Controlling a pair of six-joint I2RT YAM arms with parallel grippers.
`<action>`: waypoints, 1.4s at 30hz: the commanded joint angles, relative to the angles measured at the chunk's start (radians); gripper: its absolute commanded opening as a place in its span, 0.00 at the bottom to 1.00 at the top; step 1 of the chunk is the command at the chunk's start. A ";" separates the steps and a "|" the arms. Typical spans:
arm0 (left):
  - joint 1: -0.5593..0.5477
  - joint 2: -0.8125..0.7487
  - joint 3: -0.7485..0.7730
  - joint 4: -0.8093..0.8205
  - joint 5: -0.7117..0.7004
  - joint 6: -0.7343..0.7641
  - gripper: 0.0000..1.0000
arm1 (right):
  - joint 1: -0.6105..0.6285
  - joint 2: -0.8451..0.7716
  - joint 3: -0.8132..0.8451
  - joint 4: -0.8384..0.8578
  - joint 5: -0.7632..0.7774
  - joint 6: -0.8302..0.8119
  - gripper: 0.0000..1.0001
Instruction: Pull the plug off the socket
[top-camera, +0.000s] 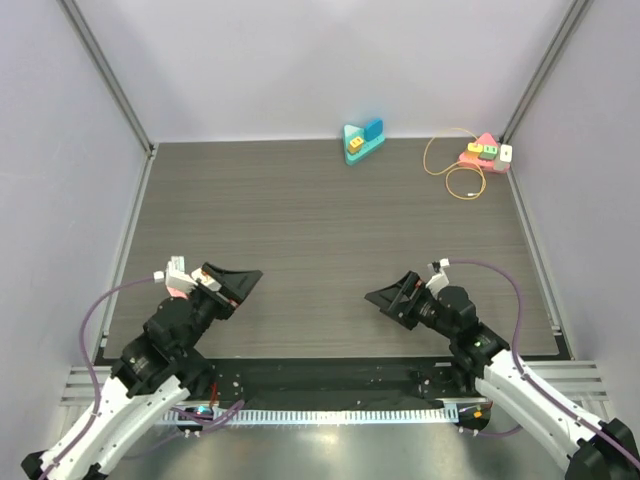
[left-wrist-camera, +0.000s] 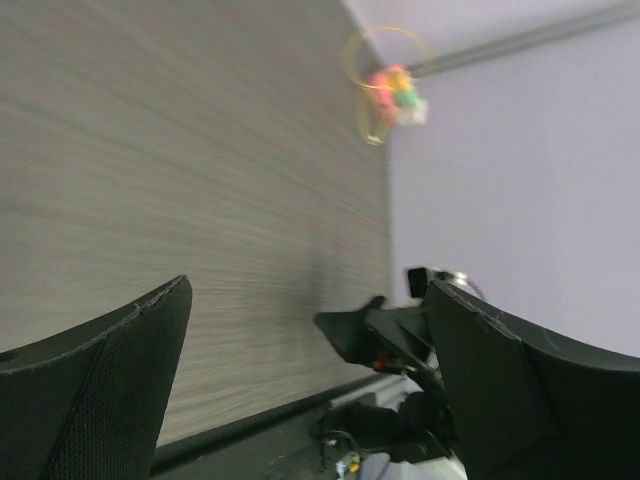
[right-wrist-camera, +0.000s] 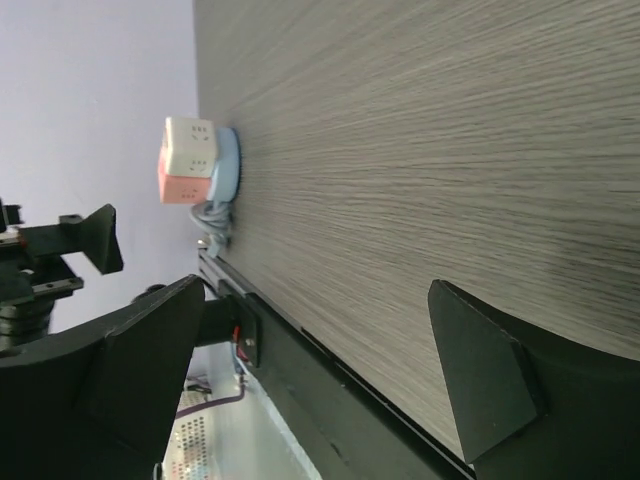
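Observation:
A pink socket block (top-camera: 483, 153) with yellow and green plugs and a looped orange cable (top-camera: 452, 165) lies at the far right corner; it shows blurred in the left wrist view (left-wrist-camera: 395, 90). A teal socket block (top-camera: 363, 140) with blue and orange plugs stands at the far middle. A pink and white cube socket (right-wrist-camera: 188, 160) on a blue base sits by the left arm, partly hidden in the top view (top-camera: 178, 274). My left gripper (top-camera: 232, 285) (left-wrist-camera: 310, 290) is open and empty. My right gripper (top-camera: 395, 297) (right-wrist-camera: 318, 290) is open and empty. Both hover near the table's front.
The dark wood-grain table (top-camera: 320, 250) has grey walls on three sides and metal posts at the back corners. A black rail (top-camera: 330, 375) runs along the front edge between the arm bases. The right arm (left-wrist-camera: 385, 335) shows in the left wrist view.

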 joint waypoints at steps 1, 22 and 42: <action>-0.001 0.072 0.129 -0.393 -0.213 -0.111 1.00 | -0.003 0.045 0.063 0.002 0.000 -0.077 1.00; -0.001 0.454 0.565 -0.582 -0.147 0.389 0.98 | 0.056 0.566 0.228 0.345 -0.117 -0.187 0.99; -0.001 0.026 0.549 -0.603 -0.075 0.379 0.95 | 0.458 1.473 0.971 0.594 -0.141 -0.201 0.99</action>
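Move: The white plug sits on the light-blue socket, about 39 cm to the right hand's left, some 4 cm farther out and 6 cm lower. The pink plug beside it is 43 cm left, 3 cm ahead; the socket's middle is 40 cm left, 2 cm ahead; the grey cable coil is 44 cm left, 5 cm back. From the left hand, the white plug lies roughly 12 cm left, 3 cm ahead and 18 cm below. Leftward, slowly with a small dip and then in a fast, low sweep of about 27 cm, the right hand travels level over the bare table towards the white plug, turning some 35 degrees counter-clockwise until its open fingers point left at it. The left hand, also open, shifts left, back and up, rolling its left side up and partly back again; neither touches anything. ##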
